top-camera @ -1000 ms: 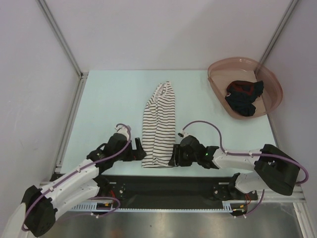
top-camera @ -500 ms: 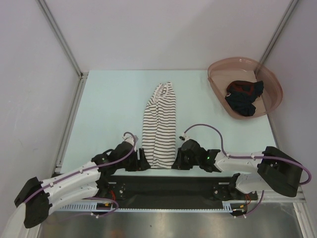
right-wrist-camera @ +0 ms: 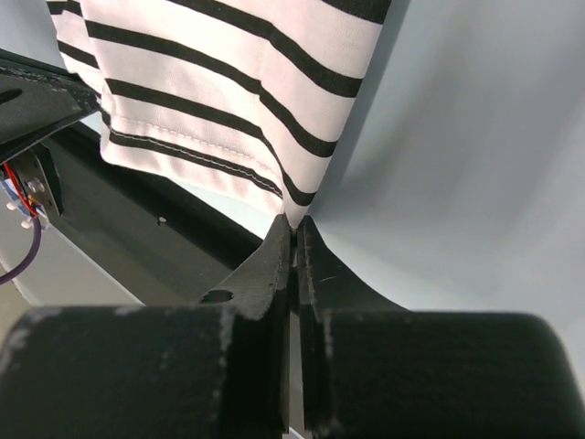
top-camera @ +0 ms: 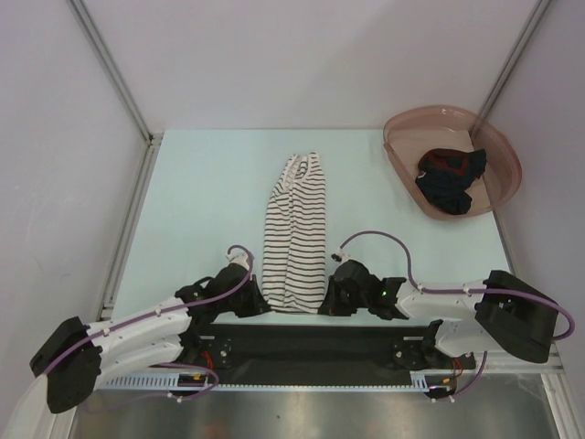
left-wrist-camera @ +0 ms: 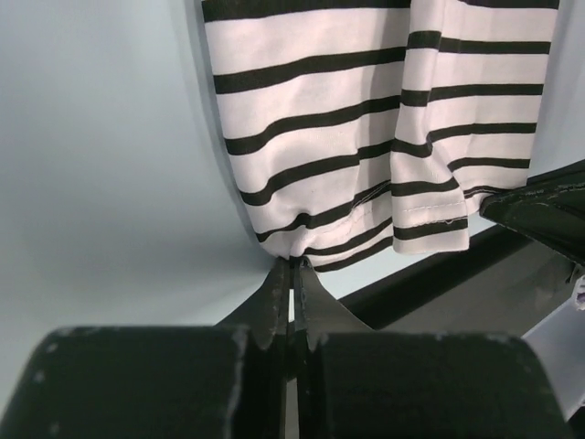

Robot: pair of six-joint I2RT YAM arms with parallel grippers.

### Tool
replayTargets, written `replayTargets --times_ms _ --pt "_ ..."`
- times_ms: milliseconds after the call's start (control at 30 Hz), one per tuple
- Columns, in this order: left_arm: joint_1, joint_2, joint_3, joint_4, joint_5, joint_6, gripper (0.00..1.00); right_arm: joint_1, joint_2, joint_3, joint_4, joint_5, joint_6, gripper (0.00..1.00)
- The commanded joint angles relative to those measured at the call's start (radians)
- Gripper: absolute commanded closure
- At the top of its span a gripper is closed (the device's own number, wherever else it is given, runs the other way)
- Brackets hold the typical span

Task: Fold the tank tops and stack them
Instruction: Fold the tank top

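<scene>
The white striped tank top point(top-camera: 294, 233) lies lengthwise in a narrow strip down the middle of the pale table, its hem at the near edge. My left gripper point(top-camera: 262, 302) is shut on the hem's left corner point(left-wrist-camera: 294, 251); the cloth bunches at its fingertips point(left-wrist-camera: 294, 265). My right gripper point(top-camera: 324, 302) is shut on the hem's right corner point(right-wrist-camera: 294, 212), pinching a fold at its tips point(right-wrist-camera: 296, 224). The dark tank top with red parts point(top-camera: 450, 180) sits crumpled in the pink basin point(top-camera: 402, 151).
The pink basin stands at the table's far right corner. A black strip point(top-camera: 302, 343) runs along the near edge under the hem. Metal frame posts point(top-camera: 110, 69) rise at the back corners, with white walls around.
Both grippers came in against the hem's two corners and shut on them, the right one first. The hem end has narrowed slightly between them.
</scene>
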Motion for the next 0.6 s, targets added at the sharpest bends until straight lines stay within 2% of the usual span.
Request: replayTargets --times_ms 0,100,267,567 --pt "-0.013 -0.013 -0.007 -0.072 -0.040 0.014 1.00 0.012 -0.045 0.011 -0.069 0.014 0.004 1.00" --pt "-0.023 -0.059 0.027 -0.127 -0.011 0.016 1.00 0.015 -0.085 0.041 -0.143 0.023 -0.002 0.97" --pt "-0.029 -0.128 0.082 -0.221 0.015 0.026 1.00 0.017 -0.125 0.101 -0.215 0.019 -0.007 1.00" --pt "-0.027 -0.102 0.202 -0.266 0.009 0.060 1.00 -0.029 -0.128 0.222 -0.338 0.025 -0.063 1.00"
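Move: Both hands already pinch the near corners of the folded striped tank top, some 12 cm apart. Its far end lies about 37 cm ahead of each, some 8 cm right of the left hand and 5 cm left of the right; its middle is about 18 cm ahead, 6 cm inward from either hand. The dark tank top in the tub lies about 31 cm ahead and 30 cm right of the right hand. After easing back about a centimetre, both closed hands raise the tank top's near corners roughly 5 cm. ##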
